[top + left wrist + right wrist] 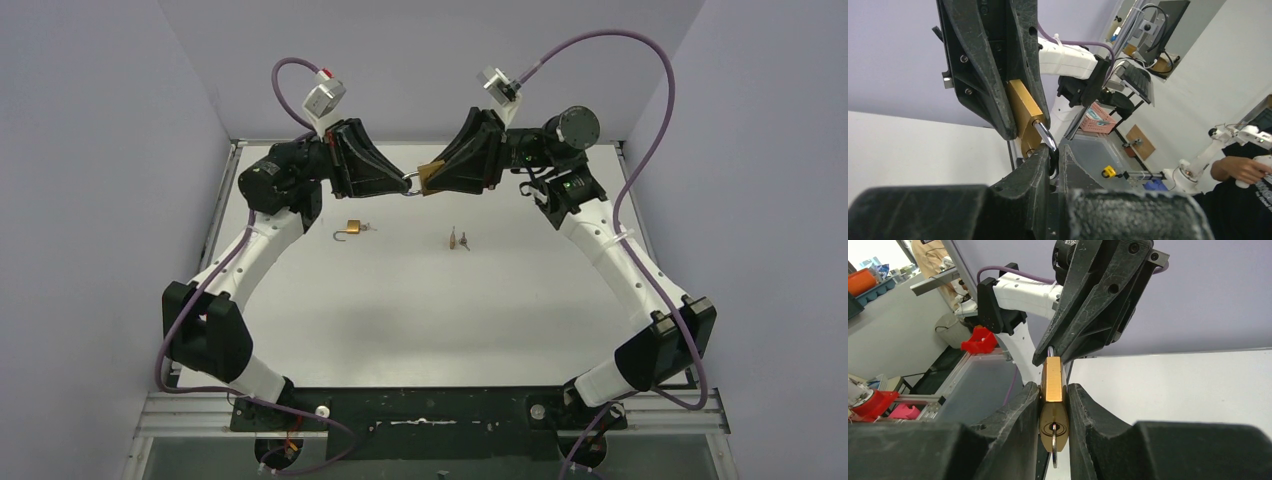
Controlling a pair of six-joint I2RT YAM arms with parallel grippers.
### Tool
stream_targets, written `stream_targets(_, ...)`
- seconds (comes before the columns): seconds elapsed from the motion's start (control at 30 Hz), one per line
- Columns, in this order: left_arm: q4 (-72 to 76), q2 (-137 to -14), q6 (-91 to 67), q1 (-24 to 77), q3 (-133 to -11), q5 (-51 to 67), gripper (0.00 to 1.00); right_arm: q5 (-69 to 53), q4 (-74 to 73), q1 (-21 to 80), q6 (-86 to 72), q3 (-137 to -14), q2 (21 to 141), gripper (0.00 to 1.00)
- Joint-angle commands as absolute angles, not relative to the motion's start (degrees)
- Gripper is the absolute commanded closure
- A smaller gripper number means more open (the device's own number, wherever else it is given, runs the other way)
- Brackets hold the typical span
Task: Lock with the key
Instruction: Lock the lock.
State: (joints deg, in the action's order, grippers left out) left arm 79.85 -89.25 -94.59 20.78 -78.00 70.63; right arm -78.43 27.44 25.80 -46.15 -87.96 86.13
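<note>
A brass padlock (1053, 390) hangs in the air between the two arms at the back of the table. My right gripper (1053, 392) is shut on its brass body, one finger on each flat side. A key (1054, 452) sticks out of the keyhole in the padlock's bottom face. My left gripper (1054, 150) is shut on the steel shackle (1046, 136), which runs up into the brass body (1023, 107). From above, the left gripper (400, 184) and the right gripper (434, 180) meet tip to tip around the padlock (430, 170).
A second small brass padlock (349, 230) with its shackle open lies on the white table (420, 310) left of centre. A small bunch of keys (458, 239) lies to its right. Grey walls close in the table on the left, right and back.
</note>
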Motion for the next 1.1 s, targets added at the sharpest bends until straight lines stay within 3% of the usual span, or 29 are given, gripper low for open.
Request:
stream_targets(0.0, 79.89, -90.26, -88.80, 26.46, -78.27, 63.71, 1.00, -68.71, 27.09, 32.94, -43.62, -90.36, 88.34, 1.00)
stream_targets(0.73, 79.98, -94.87, -80.87, 29.73, -76.85, 59.30, 1.00, -64.24, 47.22, 38.94, -58.83, -85.84, 93.77, 1.00)
stream_targets(1.07, 79.98, -94.80, -85.23, 23.09, -77.61, 60.58, 1.00, -64.76, 38.95, 33.97, -53.95, -88.02, 91.27, 1.00)
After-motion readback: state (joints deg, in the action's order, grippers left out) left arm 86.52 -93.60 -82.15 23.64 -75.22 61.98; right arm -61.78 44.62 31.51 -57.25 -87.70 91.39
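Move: The left fingers still pinch the tip of the padlock's shackle; the lock body they work against is about 4 cm to their right, nearly level. From the right hand, which already grips that body, the shackle's held end is some 3 cm to the left and the key about 3 cm to the right. Far below, roughly 45 cm down, a small lock lies about 25 cm ahead and 6 cm right of the right hand. Leftward and up, with a little forward, the right hand carries the gripped lock body about 5 cm in against the left hand, slowly at first, then with a quick surge, its fingertips tipping up some 15 degrees. The left hand keeps its pinch on the shackle, eases forward, then pushes right and slightly down about 2 cm each way, its fingertips also tipping up, so shackle and body are pressed together. ##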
